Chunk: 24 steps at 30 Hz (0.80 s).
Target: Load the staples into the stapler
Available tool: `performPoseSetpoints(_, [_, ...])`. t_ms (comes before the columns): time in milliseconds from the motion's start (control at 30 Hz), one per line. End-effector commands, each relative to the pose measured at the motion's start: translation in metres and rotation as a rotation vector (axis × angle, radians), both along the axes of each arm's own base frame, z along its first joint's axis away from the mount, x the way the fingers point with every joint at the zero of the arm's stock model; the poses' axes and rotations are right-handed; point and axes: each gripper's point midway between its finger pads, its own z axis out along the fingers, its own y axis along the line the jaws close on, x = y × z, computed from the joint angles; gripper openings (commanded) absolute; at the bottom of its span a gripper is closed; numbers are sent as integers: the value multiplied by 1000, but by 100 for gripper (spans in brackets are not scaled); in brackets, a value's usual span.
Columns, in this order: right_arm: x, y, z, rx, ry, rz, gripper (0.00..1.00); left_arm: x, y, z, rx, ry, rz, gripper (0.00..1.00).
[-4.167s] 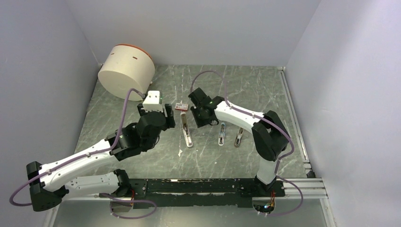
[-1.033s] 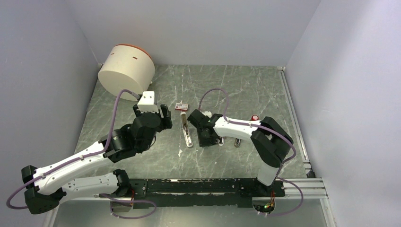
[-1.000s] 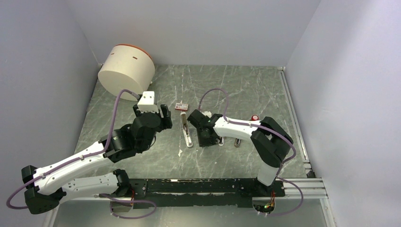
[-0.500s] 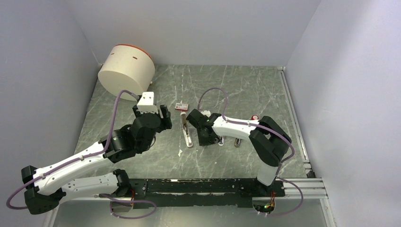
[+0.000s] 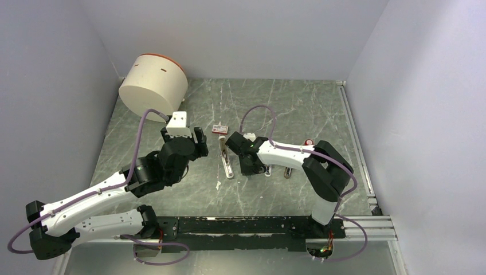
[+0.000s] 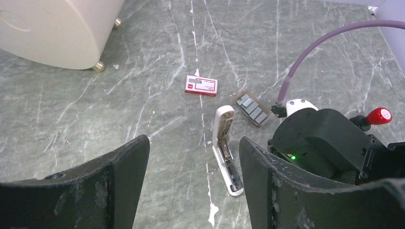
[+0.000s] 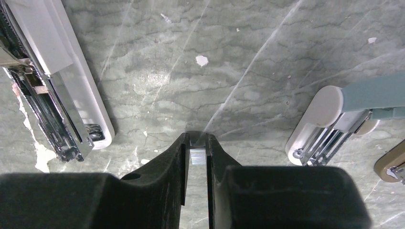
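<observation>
The stapler [image 5: 227,161] lies flipped open on the marble table, its metal channel facing up [image 6: 225,151] [image 7: 52,90]. The red staples box [image 5: 219,129] [image 6: 201,86] rests just beyond its far end. My right gripper [image 5: 251,167] [image 7: 197,143] points down at the table right of the stapler's near end. It is shut on a short silvery strip of staples [image 7: 197,156] pinched at its fingertips. My left gripper [image 5: 182,140] [image 6: 193,157] hangs open left of the stapler with nothing between its fingers.
A brown tray of staple strips [image 6: 250,109] lies right of the red box. Another white-and-teal stapler [image 7: 329,124] and a brown one [image 5: 290,166] lie right of my right gripper. A round cream container [image 5: 153,86] stands at the back left.
The right jaws have closed on the silvery strip, and that arm has moved lower and toward the front of the table. The left arm has stayed where it was.
</observation>
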Motion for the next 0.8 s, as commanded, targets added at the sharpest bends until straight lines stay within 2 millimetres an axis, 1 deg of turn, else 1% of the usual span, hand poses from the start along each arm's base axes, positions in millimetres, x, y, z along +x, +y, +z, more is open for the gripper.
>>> performPoseSetpoints(0, [9, 2, 15, 21, -66, -6, 20, 1, 4, 10, -14, -15, 15, 74])
performPoseSetpoints(233, [16, 8, 25, 66, -112, -11, 21, 1, 8, 20, -24, -31, 26, 74])
performPoseSetpoints(367, [30, 24, 40, 121, -170, -2, 22, 0, 12, 26, -20, -39, 34, 74])
performPoseSetpoints(533, [42, 46, 58, 186, -247, 35, 23, -1, 25, 37, -12, -58, 69, 74])
performPoseSetpoints(667, [43, 62, 66, 204, -290, 53, 23, -2, 33, 46, -17, -78, 89, 74])
performPoseSetpoints(767, [43, 72, 71, 227, -313, 59, 23, -3, 37, 47, -12, -83, 101, 74])
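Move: Ahead and left of the right hand, which already pinches the small staple strip low at the table, lies the open white stapler, its middle about 8 cm left and 5 cm ahead. The blue stapler stands some 7 cm right and 4 cm ahead, the staple tray about 16 cm straight ahead, all at nearly hand height. From the left hand, the white stapler is roughly 4 cm ahead, 10 cm right and 25 cm below. Lifting the pinched staple strip clear of the table, the right hand first rises, then swings left and forward towards the open white stapler, about 5 cm left, 4–5 cm up and 3 cm forward, gathering speed. The fingers keep their hold while their tips tilt forward some 10 degrees. The empty left hand, still open, rises about 3 cm and eases 2 cm left. ##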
